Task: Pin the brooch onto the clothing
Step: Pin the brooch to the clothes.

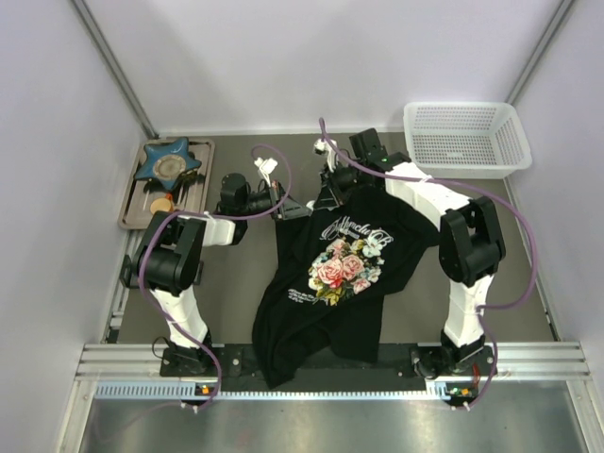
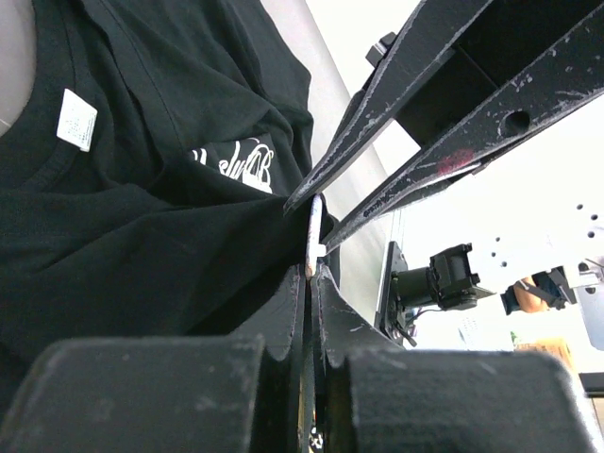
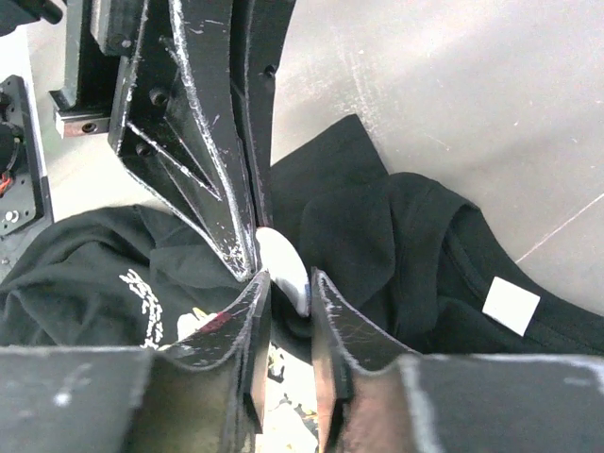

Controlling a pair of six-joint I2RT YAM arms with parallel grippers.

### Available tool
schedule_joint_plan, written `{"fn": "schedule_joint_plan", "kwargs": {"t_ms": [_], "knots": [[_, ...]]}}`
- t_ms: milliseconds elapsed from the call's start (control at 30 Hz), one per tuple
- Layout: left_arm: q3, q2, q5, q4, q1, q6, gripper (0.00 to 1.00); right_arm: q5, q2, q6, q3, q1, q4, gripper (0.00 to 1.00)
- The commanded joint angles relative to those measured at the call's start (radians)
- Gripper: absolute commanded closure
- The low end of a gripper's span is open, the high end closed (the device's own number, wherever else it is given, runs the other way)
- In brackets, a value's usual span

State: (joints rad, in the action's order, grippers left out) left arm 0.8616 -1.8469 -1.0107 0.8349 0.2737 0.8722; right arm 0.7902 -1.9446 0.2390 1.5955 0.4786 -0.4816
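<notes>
The clothing (image 1: 330, 302), a black T-shirt with a rose print, lies mid-table with its collar end raised. Both grippers meet there. My left gripper (image 1: 300, 206) reaches in from the left and is shut on the brooch (image 2: 312, 231), a thin pale disc seen edge-on at its tips (image 2: 310, 274). In the right wrist view the brooch (image 3: 281, 260) shows as a pale oval at the fingertips of my right gripper (image 3: 290, 283), which pinches it. The right gripper's tips (image 2: 316, 203) meet the brooch's lower part. The brooch is a small pale spot in the top view.
A white mesh basket (image 1: 465, 139) stands at the back right. A tray (image 1: 132, 203) at the back left holds a blue star-shaped dish (image 1: 168, 162). The shirt's white neck label (image 3: 511, 307) lies to the right of the grip. Walls close in left and right.
</notes>
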Motion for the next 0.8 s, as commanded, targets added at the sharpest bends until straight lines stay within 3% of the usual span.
{"fn": "schedule_joint_plan", "kwargs": {"t_ms": [0,167,367,467,500,567,633,767], "knots": [[0.013,0.06,-0.063,0.059,0.001,0.021,1.0,0.03,0.062,0.055,-0.019,-0.029,0.081,0.76],[0.024,0.055,-0.046,-0.008,-0.013,-0.005,1.0,0.064,0.072,0.051,-0.022,-0.037,0.081,0.54],[0.03,0.054,-0.022,-0.068,-0.037,-0.044,1.0,0.022,0.064,0.039,0.004,-0.063,0.081,0.43],[0.076,0.069,0.04,-0.276,-0.045,-0.177,1.0,-0.049,0.061,0.052,0.021,-0.074,0.067,0.38],[0.117,0.074,0.088,-0.436,-0.047,-0.281,1.0,-0.06,0.053,0.063,0.032,-0.075,0.031,0.37],[0.163,0.078,0.16,-0.592,-0.047,-0.437,1.0,-0.104,0.029,0.08,0.064,-0.083,-0.017,0.35],[0.211,0.075,0.248,-0.71,-0.057,-0.498,1.0,-0.138,0.013,0.088,0.083,-0.092,-0.081,0.35],[0.284,0.032,0.32,-0.798,-0.093,-0.556,1.0,-0.212,-0.036,0.085,0.115,-0.113,-0.156,0.34]]}}
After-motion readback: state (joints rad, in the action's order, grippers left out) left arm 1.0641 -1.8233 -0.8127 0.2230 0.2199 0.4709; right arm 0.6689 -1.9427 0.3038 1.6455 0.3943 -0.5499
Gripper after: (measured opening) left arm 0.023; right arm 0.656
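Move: The left gripper is already shut on the brooch, which sits about 1 cm right of its hand point; from the right hand, whose fingertips still pinch it, the brooch is 1 cm to the left. On the clothing, roughly 8 cm below the left hand, the white label lies about 4 cm ahead and 5 cm right, the lettering 5 cm back and 10 cm right, and the flower print 12 cm back and 7 cm right. Open the right gripper wide to let go of the brooch and the cloth beside it, then draw it off right and forward, about 6 cm in all. Keep the left gripper shut on the brooch, nearly still at first, then swing it forward and left about 6 cm while sinking 3 cm, rolling its left side up some 15 degrees. ##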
